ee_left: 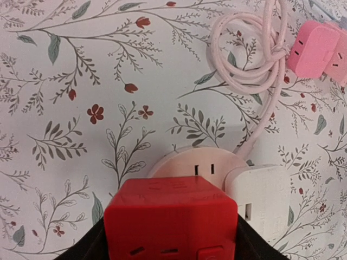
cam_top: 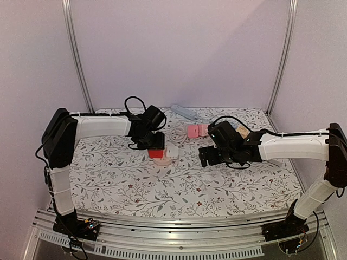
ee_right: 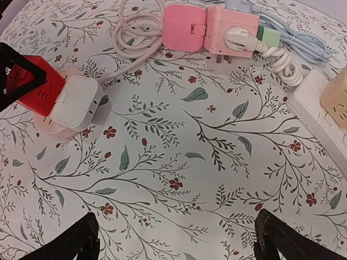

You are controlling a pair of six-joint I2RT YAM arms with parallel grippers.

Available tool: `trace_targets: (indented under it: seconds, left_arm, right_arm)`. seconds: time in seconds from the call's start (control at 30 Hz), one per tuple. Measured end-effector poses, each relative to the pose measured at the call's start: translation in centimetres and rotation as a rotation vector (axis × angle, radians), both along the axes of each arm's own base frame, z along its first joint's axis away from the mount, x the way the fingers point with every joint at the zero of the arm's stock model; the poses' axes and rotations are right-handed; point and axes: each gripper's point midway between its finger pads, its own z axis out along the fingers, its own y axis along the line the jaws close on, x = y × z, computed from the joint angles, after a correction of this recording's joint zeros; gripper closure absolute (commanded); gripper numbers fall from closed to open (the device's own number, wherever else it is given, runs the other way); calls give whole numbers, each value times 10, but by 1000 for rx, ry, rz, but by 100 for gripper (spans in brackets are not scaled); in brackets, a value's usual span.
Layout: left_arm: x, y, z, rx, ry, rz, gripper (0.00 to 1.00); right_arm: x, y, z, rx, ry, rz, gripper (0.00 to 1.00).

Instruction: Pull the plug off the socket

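A red cube plug (ee_left: 171,219) sits on a round pale pink socket (ee_left: 198,162), with a white cube plug (ee_left: 260,197) on the same socket to its right. My left gripper (ee_left: 171,246) reaches down over the red plug (cam_top: 156,154), its black fingers pressed against the plug's two sides. In the right wrist view the red plug (ee_right: 33,86) and white plug (ee_right: 76,103) lie at far left. My right gripper (ee_right: 176,238) hangs wide open over bare cloth, to the right of the socket (cam_top: 162,162), with nothing between its fingers.
Pink adapter cubes (ee_right: 209,30) with a coiled pink cable (ee_left: 249,49) lie behind the socket. A grey power strip (cam_top: 183,112) sits at the back. A white strip (ee_right: 320,114) with a beige cube (ee_right: 336,92) lies at right. A floral cloth (cam_top: 119,179) covers the table.
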Motion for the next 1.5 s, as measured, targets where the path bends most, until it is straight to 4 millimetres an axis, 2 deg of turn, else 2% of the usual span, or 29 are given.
trace_targets:
  seconds: [0.17, 0.47, 0.8, 1.03, 1.23, 1.5]
  left_arm:
    - [-2, 0, 0, 23, -7, 0, 52]
    - [-9, -9, 2, 62, -28, -59, 56]
    - [-54, -20, -1, 34, 19, -109, 55]
    - [-64, -28, -1, 12, 30, -106, 55]
    - [-64, -29, -1, 4, 30, -96, 55]
    - [-66, -28, -1, -6, 28, -92, 55]
  right_arm:
    - [0, 0, -5, -10, 10, -2, 2]
    - [-1, 0, -7, 26, 43, -8, 2]
    - [-9, 16, 0, 223, 105, -37, 11]
    - [-21, 26, -17, 381, 193, -83, 21]
    - [-18, 47, -23, 480, 233, -76, 29]
    - [-16, 72, -53, 513, 311, -48, 35]
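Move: My left hand already has the red plug between its fingers. The white plug stands beside it on the same round socket, about 8 cm to this hand's right and level ahead. From my open right hand the white plug is some 15 cm to the left, 5 cm farther out and 6 cm lower. The pink plug lies about 17 cm ahead and 5 cm left of my right hand, the cord coil roughly 15 cm ahead and 12 cm left. I keep my left grip on the red plug and drag the whole socket about 6.5 cm back and 3 cm right across the table, towards my right hand, then hold it there. My right hand swings some 7 cm left and sinks 5 cm towards the white plug, rolling its left side up about 30 degrees and tipping down, while its fingers narrow from wide open to about two-thirds, still empty. ##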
